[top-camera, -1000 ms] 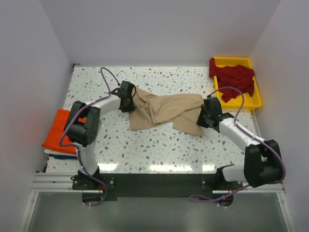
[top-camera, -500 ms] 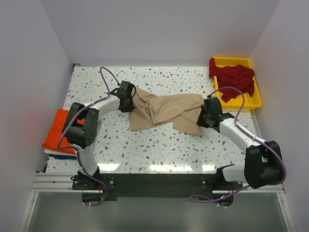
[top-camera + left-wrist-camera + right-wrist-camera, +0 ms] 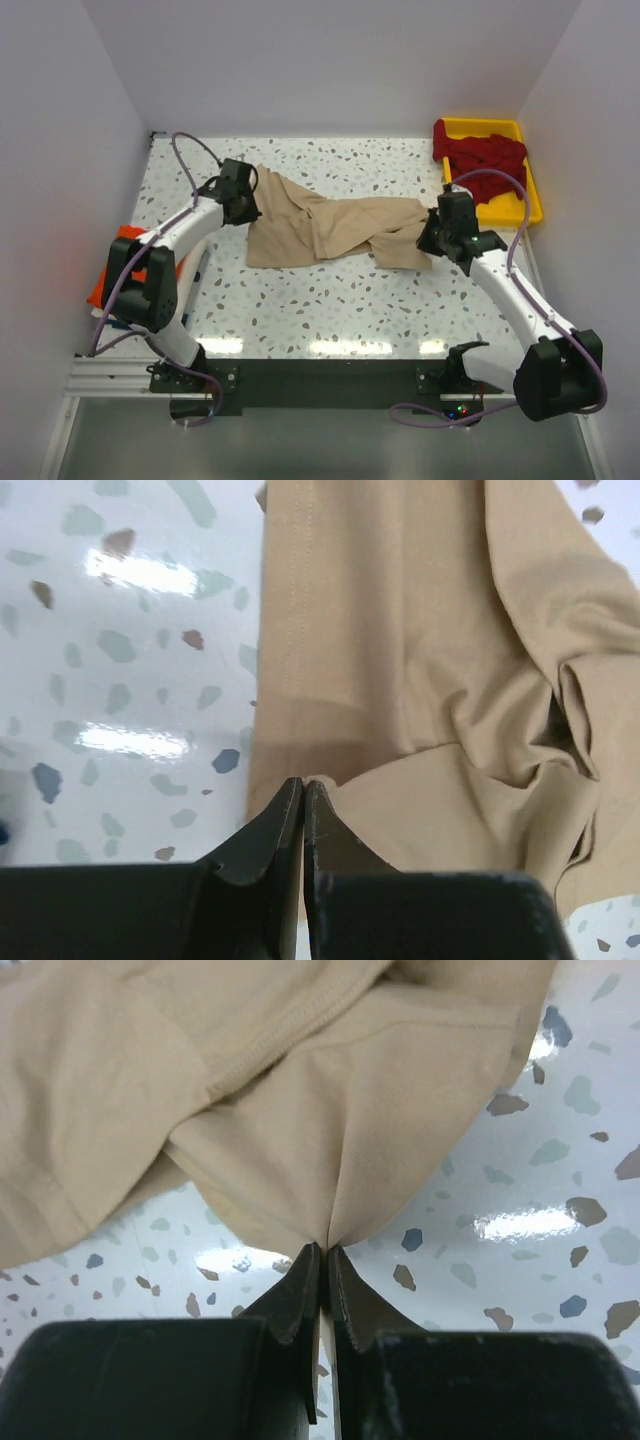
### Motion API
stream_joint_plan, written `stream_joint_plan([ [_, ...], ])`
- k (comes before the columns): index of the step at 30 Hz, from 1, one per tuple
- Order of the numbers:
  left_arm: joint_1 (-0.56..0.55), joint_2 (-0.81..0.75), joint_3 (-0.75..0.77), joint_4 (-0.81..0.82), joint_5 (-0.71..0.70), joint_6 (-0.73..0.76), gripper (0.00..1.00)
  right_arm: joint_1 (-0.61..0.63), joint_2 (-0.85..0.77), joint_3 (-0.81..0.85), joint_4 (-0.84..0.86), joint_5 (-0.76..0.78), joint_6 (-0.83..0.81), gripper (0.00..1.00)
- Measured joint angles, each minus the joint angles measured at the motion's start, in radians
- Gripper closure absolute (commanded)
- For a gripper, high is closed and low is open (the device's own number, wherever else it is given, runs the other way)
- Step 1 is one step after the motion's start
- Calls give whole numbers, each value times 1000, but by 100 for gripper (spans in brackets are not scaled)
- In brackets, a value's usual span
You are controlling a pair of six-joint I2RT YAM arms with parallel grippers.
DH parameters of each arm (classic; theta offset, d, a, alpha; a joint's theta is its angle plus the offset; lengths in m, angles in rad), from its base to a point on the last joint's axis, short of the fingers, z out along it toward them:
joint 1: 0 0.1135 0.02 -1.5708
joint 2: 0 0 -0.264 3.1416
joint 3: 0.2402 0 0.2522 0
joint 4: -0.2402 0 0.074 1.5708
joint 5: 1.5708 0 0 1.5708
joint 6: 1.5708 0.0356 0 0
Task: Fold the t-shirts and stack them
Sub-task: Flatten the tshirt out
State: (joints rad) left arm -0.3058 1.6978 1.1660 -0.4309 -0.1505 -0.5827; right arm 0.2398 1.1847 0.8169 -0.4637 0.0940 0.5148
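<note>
A beige t-shirt (image 3: 330,225) stretches rumpled across the middle of the speckled table, held at both ends. My left gripper (image 3: 248,205) is shut on its left edge; the left wrist view shows the cloth (image 3: 420,680) pinched at the closed tips of that gripper (image 3: 303,785). My right gripper (image 3: 432,235) is shut on its right end, and the fabric (image 3: 300,1110) hangs bunched from the tips of this gripper (image 3: 322,1250) above the table. An orange t-shirt (image 3: 112,272) lies folded at the left edge. Dark red t-shirts (image 3: 485,160) fill the tray.
The yellow plastic tray (image 3: 528,205) stands at the back right corner. Under the orange shirt lies a white and blue folded piece (image 3: 118,322). White walls close in the table on three sides.
Both arms have moved outward and lifted, the left toward the back left, the right to the right. The beige shirt is pulled wider and flatter between them.
</note>
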Motion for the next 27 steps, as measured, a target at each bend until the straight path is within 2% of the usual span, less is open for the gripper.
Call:
stream_joint_plan([
  [7,82,-187,28,-73,-6,32,100,-36,-78,230,-130,2,-20,100],
  [20,157,-583,374,-240,-45,146,100,-58,-195,786,-372,81,-69,100],
  [27,158,-610,534,-307,-43,156,100,-58,-222,987,-427,131,-89,100],
])
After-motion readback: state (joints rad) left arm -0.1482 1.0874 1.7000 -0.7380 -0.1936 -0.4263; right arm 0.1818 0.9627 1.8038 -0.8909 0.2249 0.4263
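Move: Both grippers already pinch the beige t-shirt: its bunched middle lies about 17 cm to the left gripper's right, level with it and 6 cm below. From the right gripper that middle is some 19 cm left, 6 cm ahead and 9 cm lower. The yellow bin stands roughly 18 cm ahead and 15 cm right of the right gripper; the orange cloth stack lies about 22 cm left and 14 cm back from the left gripper. Keep both grippers shut on the t-shirt and swing them quickly up together, nearly 40 cm, spreading them apart as they climb and drawing them back towards the bases in the second half. Tip both wrists up some 45 degrees on the way, so the fingers end pointing forward and the shirt is stretched between them. ##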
